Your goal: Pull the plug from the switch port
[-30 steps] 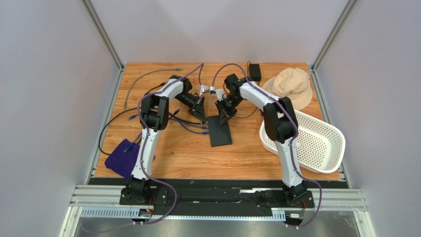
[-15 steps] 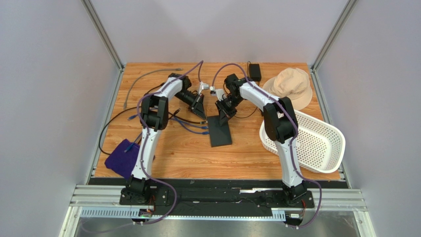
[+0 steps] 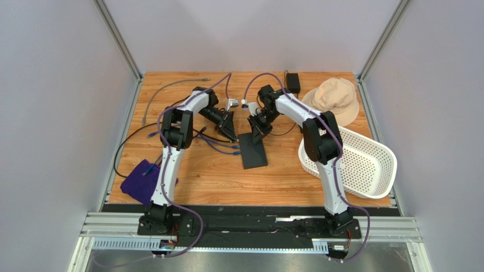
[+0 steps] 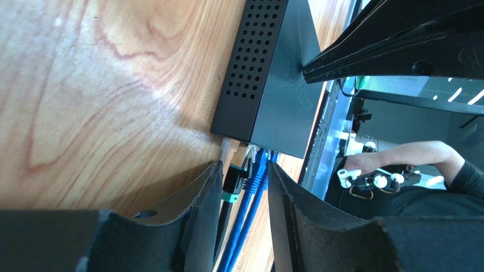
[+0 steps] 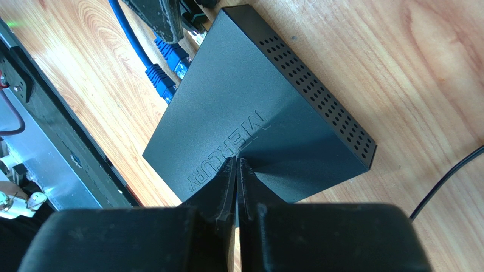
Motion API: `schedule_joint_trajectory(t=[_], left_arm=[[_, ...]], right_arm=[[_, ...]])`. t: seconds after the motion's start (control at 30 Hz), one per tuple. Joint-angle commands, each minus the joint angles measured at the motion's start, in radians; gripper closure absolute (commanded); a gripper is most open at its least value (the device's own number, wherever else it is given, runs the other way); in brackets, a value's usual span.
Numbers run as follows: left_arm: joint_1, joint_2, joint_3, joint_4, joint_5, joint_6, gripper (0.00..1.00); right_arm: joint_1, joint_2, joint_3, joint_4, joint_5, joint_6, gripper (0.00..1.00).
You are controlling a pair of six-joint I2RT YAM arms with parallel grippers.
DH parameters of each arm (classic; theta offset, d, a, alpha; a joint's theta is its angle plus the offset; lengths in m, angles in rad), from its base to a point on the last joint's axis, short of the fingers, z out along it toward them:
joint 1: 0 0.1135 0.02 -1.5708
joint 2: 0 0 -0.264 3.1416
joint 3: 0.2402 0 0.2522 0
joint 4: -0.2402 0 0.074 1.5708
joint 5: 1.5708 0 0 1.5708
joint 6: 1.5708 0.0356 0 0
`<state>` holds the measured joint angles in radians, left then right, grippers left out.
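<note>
The switch (image 3: 253, 151) is a flat matte-black box in the middle of the table. It also shows in the left wrist view (image 4: 272, 73) and the right wrist view (image 5: 255, 102). Two blue plugs (image 4: 258, 170) and a black plug with a teal band (image 4: 236, 182) sit in its sockets. My left gripper (image 4: 245, 168) is open, with its fingers on either side of these plugs at the socket side (image 3: 230, 131). My right gripper (image 5: 237, 163) is shut and empty, with its tips resting on the switch's top near its far end (image 3: 255, 133).
Blue cables (image 3: 218, 146) run left from the switch. A beige hat (image 3: 335, 99) and a white basket (image 3: 352, 161) are at the right. A small black power adapter (image 3: 293, 82) lies at the back. A grey cable (image 3: 165, 90) and a purple cloth (image 3: 139, 181) are at the left.
My left wrist has shifted slightly, first back and then down again toward the socket side. The right arm and the switch have not moved.
</note>
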<state>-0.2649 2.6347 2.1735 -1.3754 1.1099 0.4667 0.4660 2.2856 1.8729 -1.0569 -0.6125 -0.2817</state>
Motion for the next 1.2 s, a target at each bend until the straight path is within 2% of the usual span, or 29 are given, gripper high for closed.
schedule_joint_trajectory(t=[0.0,0.3,0.4,0.43,0.53,0.6,0.77,0.9,1.03,1.17], left_arm=[[-0.028,0.008,0.000,-0.124,-0.042,0.046,0.55],[-0.062,-0.015,-0.003,-0.094,-0.119,0.006,0.59],[-0.065,-0.025,-0.004,-0.106,-0.171,0.006,0.70],[-0.066,-0.025,-0.004,-0.109,-0.191,0.006,0.80],[-0.065,-0.027,-0.003,-0.117,-0.214,0.006,0.95],[-0.063,-0.027,-0.003,-0.117,-0.214,0.004,1.00],[-0.036,-0.025,-0.010,-0.151,-0.219,0.045,1.00],[0.030,-0.027,-0.031,-0.206,-0.211,0.131,1.00],[0.059,-0.012,0.063,-0.306,-0.147,0.205,1.00],[0.072,-0.045,0.143,-0.304,-0.125,0.207,1.00]], right_arm=[[0.002,0.069,-0.037,0.015,0.146,-0.043,0.96],[0.006,0.069,-0.034,0.015,0.149,-0.045,0.96],[0.005,0.069,-0.034,0.015,0.148,-0.045,0.96],[0.003,0.069,-0.032,0.017,0.148,-0.045,0.96],[0.003,0.075,-0.028,0.017,0.146,-0.045,0.96],[0.005,0.078,-0.024,0.015,0.145,-0.043,0.96],[0.003,0.072,-0.030,0.015,0.148,-0.047,0.96],[0.003,0.069,-0.035,0.017,0.149,-0.047,0.96],[0.005,0.075,-0.024,0.015,0.151,-0.043,0.96],[0.006,0.074,-0.024,0.015,0.154,-0.043,0.96]])
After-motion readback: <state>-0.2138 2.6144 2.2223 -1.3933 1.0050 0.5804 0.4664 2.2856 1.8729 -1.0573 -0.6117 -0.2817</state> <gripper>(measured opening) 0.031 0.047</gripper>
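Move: The black plug, still in the switch's far port, sits just off the left hand's open fingertips: about 1 cm back, 1 cm right and 1 cm below. Two blue plugs follow nearer the base, roughly 3 and 5 cm back from the hand, level with it sideways. The switch's middle is some 4 cm back and 6 cm right. From the right hand, the black plug lies about 2 cm ahead, 6 cm left and 2 cm lower. The black plug is taken by the left fingers, which ease about 1 cm back and to the right around it, sinking slightly, then close on its sides. The left hand then pulls it left and forward, away from the switch, speeding up over some 5 cm and rolling about 10 degrees. The right hand stays still, its shut fingertips kept on the switch's top. ##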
